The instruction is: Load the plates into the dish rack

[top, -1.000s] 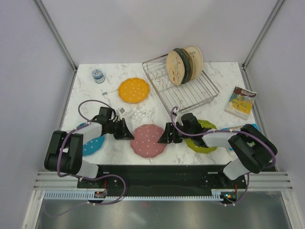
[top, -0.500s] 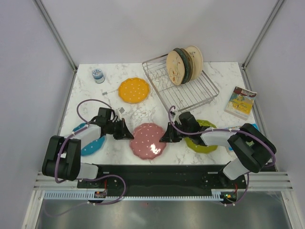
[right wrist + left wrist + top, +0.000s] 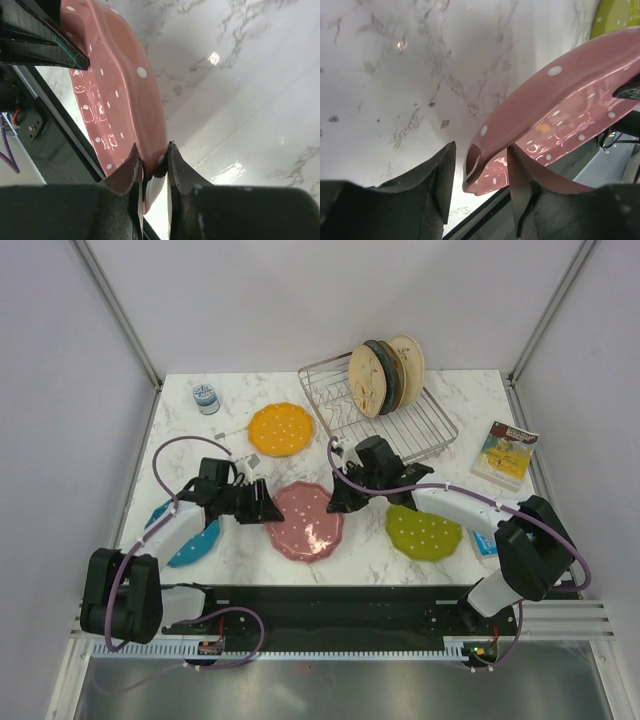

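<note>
The pink plate point(image 3: 305, 522) hangs tilted above the table between both grippers. My right gripper point(image 3: 338, 502) is shut on its right rim; in the right wrist view the fingers pinch the pink rim point(image 3: 120, 90) at my right gripper point(image 3: 152, 156). My left gripper point(image 3: 268, 508) is open around the left rim, and the left wrist view shows gaps beside the plate point(image 3: 560, 100) at my left gripper point(image 3: 480, 156). The orange plate point(image 3: 280, 428), the lime green plate point(image 3: 423, 532) and the blue plate point(image 3: 192, 538), partly under my left arm, lie flat. The dish rack point(image 3: 420, 435) stands at the back.
Plain beige, dark green and cream plates point(image 3: 387, 372) stand in the rack's far end. A small jar point(image 3: 206, 397) sits at the back left. A colourful book point(image 3: 504, 452) lies at the right, and a blue item point(image 3: 482, 544) lies beside the green plate.
The pink plate has risen off the table, tilted, and moved back a little. Both grippers moved back with it. The right arm no longer covers the lime green plate.
</note>
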Motion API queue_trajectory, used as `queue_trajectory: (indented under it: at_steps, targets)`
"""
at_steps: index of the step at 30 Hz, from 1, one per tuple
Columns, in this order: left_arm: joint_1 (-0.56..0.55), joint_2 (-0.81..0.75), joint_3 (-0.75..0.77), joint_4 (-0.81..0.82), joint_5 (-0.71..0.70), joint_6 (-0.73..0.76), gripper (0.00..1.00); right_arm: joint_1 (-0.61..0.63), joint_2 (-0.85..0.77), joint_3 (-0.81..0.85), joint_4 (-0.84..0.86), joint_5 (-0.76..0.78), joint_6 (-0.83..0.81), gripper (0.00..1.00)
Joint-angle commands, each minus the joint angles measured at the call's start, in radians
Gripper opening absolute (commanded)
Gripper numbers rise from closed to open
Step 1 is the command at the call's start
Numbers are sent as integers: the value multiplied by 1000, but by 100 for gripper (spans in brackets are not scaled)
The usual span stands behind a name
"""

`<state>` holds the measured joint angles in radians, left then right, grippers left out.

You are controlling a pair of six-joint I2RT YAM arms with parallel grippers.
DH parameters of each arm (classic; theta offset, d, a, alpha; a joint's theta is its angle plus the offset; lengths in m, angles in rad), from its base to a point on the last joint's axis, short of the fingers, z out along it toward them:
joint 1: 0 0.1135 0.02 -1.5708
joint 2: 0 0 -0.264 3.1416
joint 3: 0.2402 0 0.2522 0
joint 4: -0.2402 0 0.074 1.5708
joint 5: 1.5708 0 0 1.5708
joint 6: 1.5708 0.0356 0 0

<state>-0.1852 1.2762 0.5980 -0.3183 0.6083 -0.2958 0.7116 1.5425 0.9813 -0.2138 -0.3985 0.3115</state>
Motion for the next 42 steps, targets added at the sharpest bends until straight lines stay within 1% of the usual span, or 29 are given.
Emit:
queue_trajectory:
  at_steps: [1,4,6,7,8,11,13,14,16,17,20,21,22,23,24,25,26,29,30,32,35,42]
  targets:
    - [33,-73,85,12,-31,89,55,26,-38,157,-2,-234,-107,0]
    - [75,-118,126,-27,-13,122,60,-3,-27,201,-28,-215,-120,0]
    - [89,-185,164,-41,-16,153,68,-29,-22,258,-50,-200,-121,0]
    - [89,-210,175,-48,-24,171,71,-61,-13,285,-61,-198,-127,0]
    - [89,-236,195,-60,-31,205,79,-76,-4,319,-71,-191,-132,0]
    - [89,-317,224,-97,-77,256,87,-136,48,521,-131,-171,-175,0]
    - [89,-342,236,-117,-122,268,88,-170,90,600,-162,-143,-207,0]
    - [89,-347,238,-122,-133,268,88,-179,103,670,-168,-126,-219,0]
    - [89,-348,238,-123,-137,274,88,-207,134,732,-165,-48,-230,0]
    - [89,-344,241,-122,-139,274,87,-215,145,793,-159,-16,-230,0]
    - [89,-319,256,-114,-147,273,87,-232,186,893,-115,154,-236,0]
    - [89,-316,258,-108,-150,271,87,-232,203,910,-73,211,-248,0]
    - [89,-314,261,-104,-148,267,87,-232,212,927,-52,331,-255,0]
    - [89,-313,260,-91,-147,262,87,-232,223,962,-32,377,-262,0]
    - [89,-310,258,-82,-139,259,87,-232,244,976,5,441,-268,0]
    - [89,-308,258,-68,-134,248,87,-232,254,987,28,542,-264,0]
    - [89,-302,255,-59,-136,242,86,-232,258,987,86,584,-265,0]
    - [89,-294,238,-24,-134,224,86,-235,269,947,186,680,-298,0]
    - [89,-290,232,-13,-133,219,86,-232,269,933,255,700,-302,0]
    - [89,-281,230,1,-127,207,86,-232,283,941,283,737,-333,0]
    - [89,-264,233,16,-119,201,86,-228,346,991,268,838,-357,0]
    - [89,-221,233,62,-87,169,86,-227,401,990,304,932,-417,0]
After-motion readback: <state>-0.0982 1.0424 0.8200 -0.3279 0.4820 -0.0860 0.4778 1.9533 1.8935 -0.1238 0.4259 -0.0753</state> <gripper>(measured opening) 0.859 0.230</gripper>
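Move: The dish rack's middle lies about 22 cm ahead of the right hand, which holds the pink plate's right rim, and 11 cm to its right, slightly lower. The standing plates are at some 30 cm ahead and 12 cm right; the yellow plate is 20 cm ahead and 13 cm left, the green plate 4 cm back and 18 cm right. From the left hand the rack's middle is roughly 24 cm ahead and 24 cm right. The pink plate stays pinched at the rim in the right fingers, which carry it up and forward, about 30 cm out and over 20 cm up, swinging right towards the standing plates and starting to lower at the end. On the way the wrist tips the fingers upward some 50 degrees and turns clockwise. The left fingers, already parted, open wider and leave the rim, backing up about 13 cm and a little forward. ##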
